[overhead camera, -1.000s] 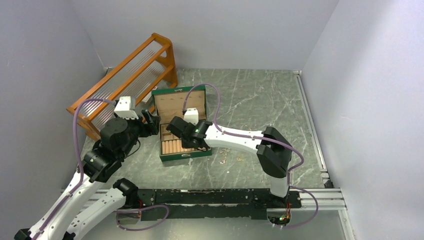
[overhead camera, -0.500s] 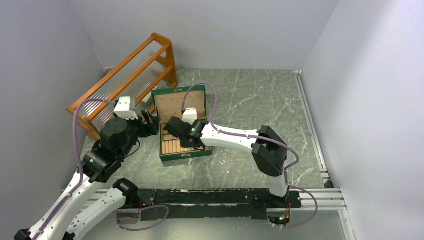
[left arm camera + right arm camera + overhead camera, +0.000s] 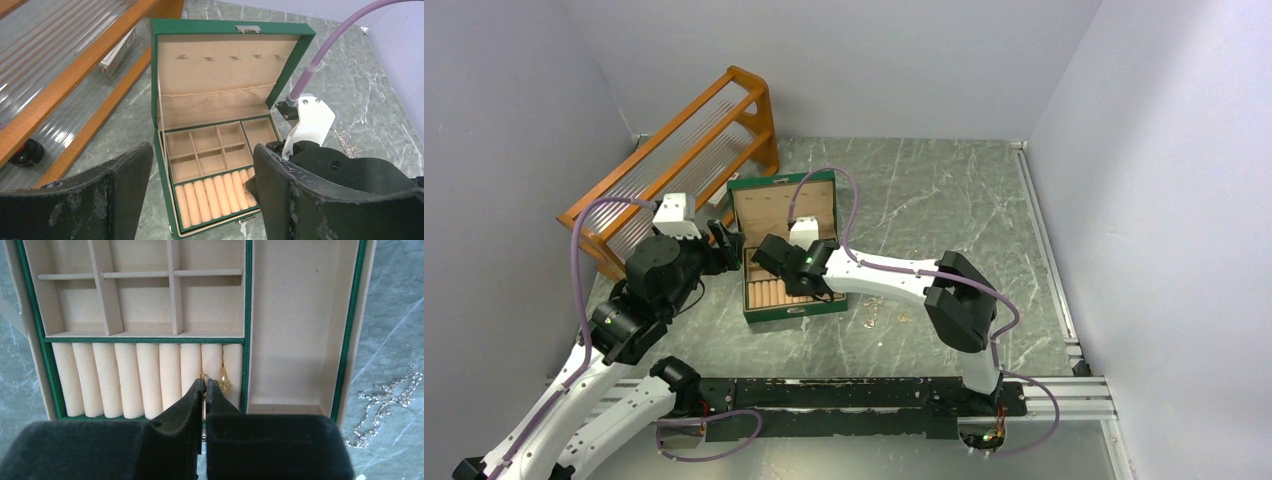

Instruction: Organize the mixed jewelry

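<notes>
The green jewelry box stands open, with a beige lining, several small compartments at the back and a row of ring rolls at the front. My right gripper is shut on a thin gold ring over the right end of the rolls. A second gold piece with a clover charm sits in the last slot. Loose chains of the mixed jewelry lie on the table right of the box. My left gripper is open beside the box's left side, near the lid's hinge, with nothing between its fingers.
A wooden rack with clear shelves stands against the left wall, close behind the box. A small white carton lies on its lower shelf. My right arm's purple cable arcs over the box's right side. Grey walls enclose the marble table.
My right wrist has shifted slightly to the left over the box's ring rolls. The left arm has not moved.
</notes>
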Tool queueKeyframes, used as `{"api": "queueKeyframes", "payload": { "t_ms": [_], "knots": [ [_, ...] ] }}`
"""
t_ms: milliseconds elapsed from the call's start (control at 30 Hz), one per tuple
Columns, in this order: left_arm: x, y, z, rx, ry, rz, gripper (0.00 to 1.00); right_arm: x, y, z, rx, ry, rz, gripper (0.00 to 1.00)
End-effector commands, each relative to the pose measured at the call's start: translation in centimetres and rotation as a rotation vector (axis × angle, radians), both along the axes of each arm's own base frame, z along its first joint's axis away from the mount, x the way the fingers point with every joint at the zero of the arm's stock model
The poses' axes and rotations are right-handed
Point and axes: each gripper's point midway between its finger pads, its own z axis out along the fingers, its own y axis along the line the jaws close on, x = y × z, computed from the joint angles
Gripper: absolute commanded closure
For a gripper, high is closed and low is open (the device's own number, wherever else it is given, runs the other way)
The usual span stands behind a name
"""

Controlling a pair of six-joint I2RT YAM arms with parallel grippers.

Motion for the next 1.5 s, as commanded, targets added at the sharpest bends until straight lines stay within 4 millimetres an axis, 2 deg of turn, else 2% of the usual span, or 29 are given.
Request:
{"api": "queueKeyframes", "payload": {
  "t_ms": [0, 800, 1100, 1200, 1467],
  "knots": [
    [0.1, 0.5, -0.3, 0.013, 0.006, 0.022, 0.22, 0.2, 0.5, -0.5, -0.011, -0.006, -0.001, 1.0],
    [0.2, 0.4, -0.5, 0.021, 0.013, 0.023, 0.22, -0.1, 1.1, -3.1, -0.044, 0.036, 0.021, 0.99],
    [0.3, 0.3, -0.6, 0.019, 0.016, 0.022, 0.22, 0.4, 1.4, 0.7, 0.029, -0.016, 0.017, 0.77],
    [0.3, 0.3, -0.6, 0.018, 0.017, 0.024, 0.22, 0.6, 1.3, 2.3, 0.069, -0.047, 0.009, 0.75],
    [0.5, 0.1, -0.8, 0.018, 0.025, 0.02, 0.22, 0.5, 0.8, 3.5, 0.161, -0.094, -0.004, 0.73]
  ]
}}
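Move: Just below the right hand, which already pinches a small gold ring, lies the slot for it, about 1 cm down: the second gap from the right between the cream ring rolls. The flower ring sits some 2 cm to the right, level with it. The six-part tray is about 6 cm ahead and 4 cm left, the silver chain some 15 cm right and 3 cm back. From the left hand the slot lies about 10 cm right, 1 cm back and 20 cm below. Pressing down a little over 1 cm, the right hand carries the pinched ring into the gap between the rolls, edging slightly left, and pauses there. Its fingers then open about a quarter of their range, letting go of the ring, and the hand rises some 2.5 cm straight off it. ##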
